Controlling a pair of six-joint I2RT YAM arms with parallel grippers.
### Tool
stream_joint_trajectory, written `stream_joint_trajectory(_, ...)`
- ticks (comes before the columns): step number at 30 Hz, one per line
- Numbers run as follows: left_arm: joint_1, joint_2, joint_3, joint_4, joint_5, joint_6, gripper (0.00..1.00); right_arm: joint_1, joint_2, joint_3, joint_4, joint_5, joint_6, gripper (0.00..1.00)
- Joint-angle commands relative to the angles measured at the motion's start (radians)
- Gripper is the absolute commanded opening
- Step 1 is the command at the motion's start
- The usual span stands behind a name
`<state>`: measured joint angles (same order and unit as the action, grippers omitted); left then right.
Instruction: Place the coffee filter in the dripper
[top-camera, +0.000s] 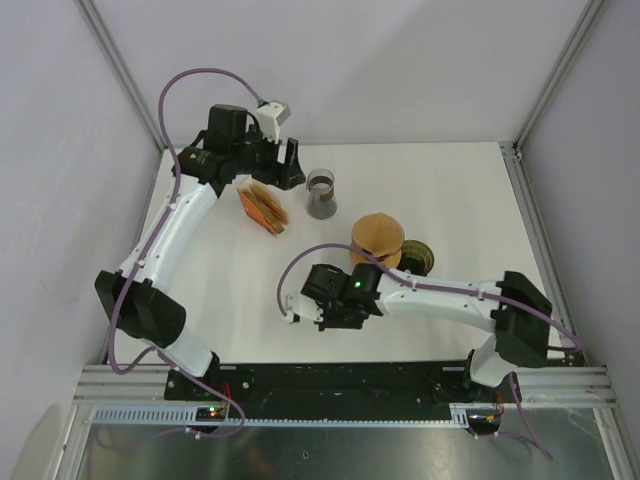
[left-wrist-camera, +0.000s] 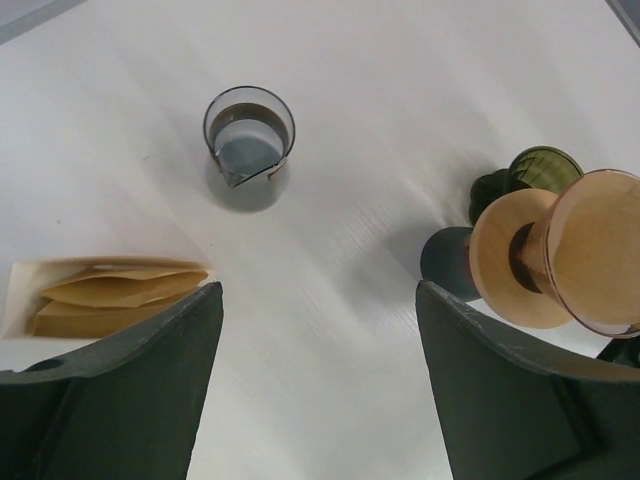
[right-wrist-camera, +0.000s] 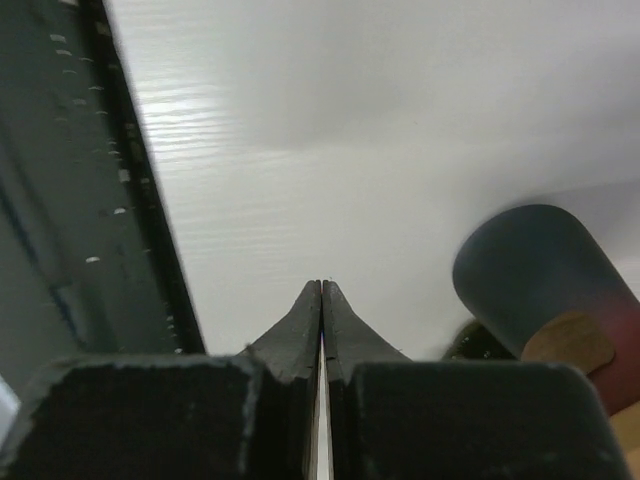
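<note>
Brown paper coffee filters (left-wrist-camera: 110, 295) stand stacked in an orange holder (top-camera: 262, 207) at the far left of the table. The dripper (top-camera: 378, 238) is an amber cone with a wooden collar (left-wrist-camera: 570, 260), standing near the table's middle. My left gripper (left-wrist-camera: 318, 290) hangs open and empty above the table, with the filters just off its left finger and the dripper beyond its right one; it shows at the back left in the top view (top-camera: 283, 172). My right gripper (right-wrist-camera: 322, 285) is shut on nothing, low over the table near the front edge (top-camera: 318, 308).
A small glass beaker (left-wrist-camera: 248, 145) stands between the filters and the dripper, toward the back (top-camera: 321, 193). A dark green round object (top-camera: 415, 258) sits right of the dripper. The black front rail (right-wrist-camera: 90, 200) runs close by my right gripper.
</note>
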<state>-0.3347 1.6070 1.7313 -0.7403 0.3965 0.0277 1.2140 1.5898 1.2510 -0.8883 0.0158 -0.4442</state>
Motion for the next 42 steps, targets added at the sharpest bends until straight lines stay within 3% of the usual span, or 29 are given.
stream_joint_trajectory(1,0.037,-0.071,-0.009,0.026,0.021,0.023,0.83,0.013,0.107,-0.001,0.032,0.205,-0.057,0.01)
stream_joint_trajectory(10,0.059,-0.089,-0.037,0.038,0.045,0.023,0.83,-0.01,0.275,-0.011,0.082,0.421,-0.098,0.0)
stream_joint_trajectory(42,0.079,-0.098,-0.043,0.051,0.076,0.015,0.83,-0.208,0.317,-0.055,0.257,0.587,-0.233,0.0)
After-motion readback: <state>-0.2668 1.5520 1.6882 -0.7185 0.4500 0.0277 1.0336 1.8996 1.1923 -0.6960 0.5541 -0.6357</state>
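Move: The right hand's shut fingers hang near the front of the table; the black cup carrying the dripper stands roughly 17 cm ahead of them, 7 cm to the right and 5 cm lower. The dripper, filter inside, is above that cup, about 5 cm higher than the fingers. The green cup is some 20 cm ahead, 15 cm right and 6 cm lower. From the left hand, the black cup is about 9 cm back, 19 cm right and 24 cm down. The right hand brings its shut fingers up against the near side of the black cup under the dripper and pushes it forward. It sinks about 7 cm while starting forward, then runs on low for some 13 cm forward in all, drifting 7 cm right, the fingertips swinging forward by roughly 30 degrees. The open left hand eases about 2 cm left, away from the dripper. ##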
